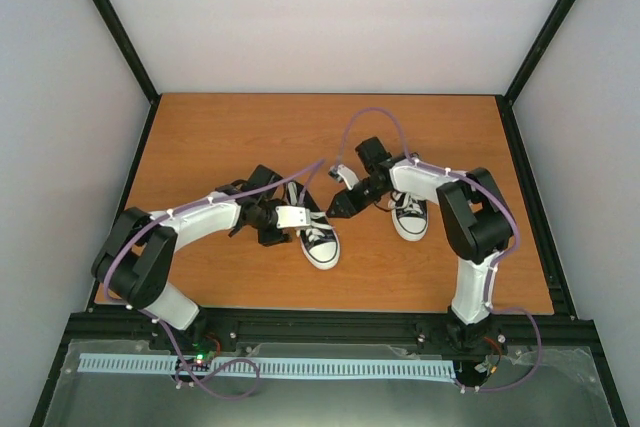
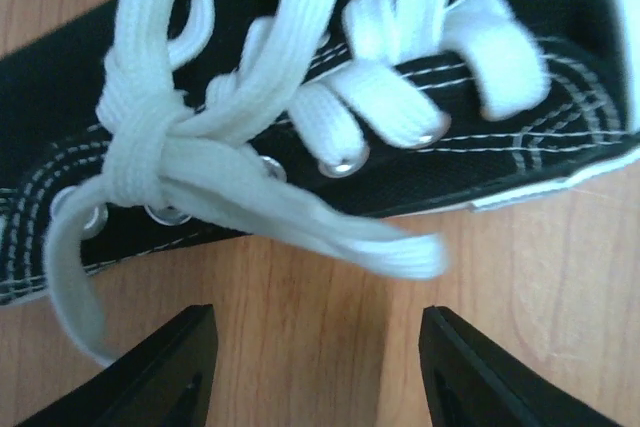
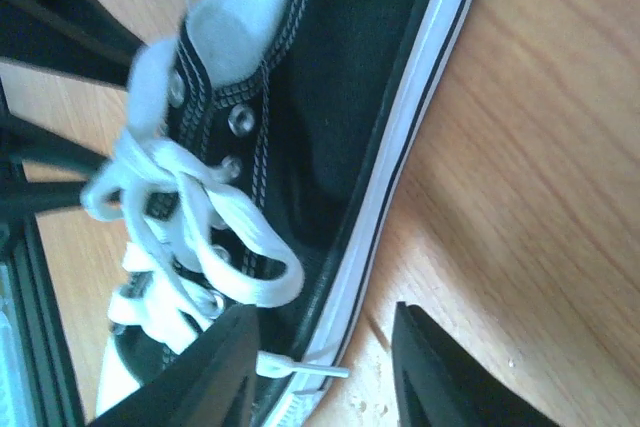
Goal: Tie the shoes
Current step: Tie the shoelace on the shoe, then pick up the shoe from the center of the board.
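Observation:
Two black sneakers with white toe caps and white laces lie on the wooden table. The left shoe sits between both grippers; the right shoe lies under the right arm. In the left wrist view the left shoe has a knot with a lace loop hanging over its side. My left gripper is open and empty just beside that loop. My right gripper is open and empty over the shoe's sole edge, near another lace loop and a lace tip.
The wooden table is ringed by a black frame and pale walls. A black rail with a white cable chain runs along the near edge. Purple cables arc over the arms.

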Action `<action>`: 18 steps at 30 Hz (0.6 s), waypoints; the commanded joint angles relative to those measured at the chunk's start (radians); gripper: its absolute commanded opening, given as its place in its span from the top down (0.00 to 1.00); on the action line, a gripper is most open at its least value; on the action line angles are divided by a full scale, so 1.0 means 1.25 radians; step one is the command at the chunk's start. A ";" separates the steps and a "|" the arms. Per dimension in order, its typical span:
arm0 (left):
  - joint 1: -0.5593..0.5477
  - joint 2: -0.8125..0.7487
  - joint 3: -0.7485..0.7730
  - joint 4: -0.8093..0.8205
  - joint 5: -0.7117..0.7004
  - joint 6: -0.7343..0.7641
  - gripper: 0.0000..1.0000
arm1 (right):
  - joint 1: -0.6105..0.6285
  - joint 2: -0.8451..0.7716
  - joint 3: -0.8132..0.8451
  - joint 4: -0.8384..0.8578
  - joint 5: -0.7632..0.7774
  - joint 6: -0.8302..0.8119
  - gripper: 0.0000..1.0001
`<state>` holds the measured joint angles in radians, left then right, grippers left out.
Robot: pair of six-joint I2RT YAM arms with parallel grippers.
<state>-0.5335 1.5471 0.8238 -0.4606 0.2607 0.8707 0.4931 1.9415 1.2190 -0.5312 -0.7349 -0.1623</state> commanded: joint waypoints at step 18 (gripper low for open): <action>0.060 -0.413 -0.065 0.023 -0.035 -0.437 0.00 | 0.236 0.098 0.309 0.039 0.477 0.240 0.31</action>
<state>-0.4744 1.0504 0.7662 -0.5648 0.2977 0.5907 0.7475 1.9572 1.5108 -0.4778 -0.3046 0.0544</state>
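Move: The knotted bow on the near shoe lies about 4 cm ahead of the left hand and 4 cm to its right, near fingertip height. From the right hand, that shoe's heel opening is some 6 cm ahead, 9 cm left and slightly below; the bow is 5 cm left and level with it. The shoe's toe cap is about 8 cm back and 2 cm left, the other shoe 17 cm right and 3 cm ahead. Clear both grippers from the finished bow. Lift the left one about 11 cm, easing it slightly back and opening the fingers fully, then turning it some 15 degrees counter-clockwise as it rises. Raise the right one roughly 7 cm and a little forward, then sweep it 9 cm left over the shoe's heel, opening wider and swinging the fingers forward. ##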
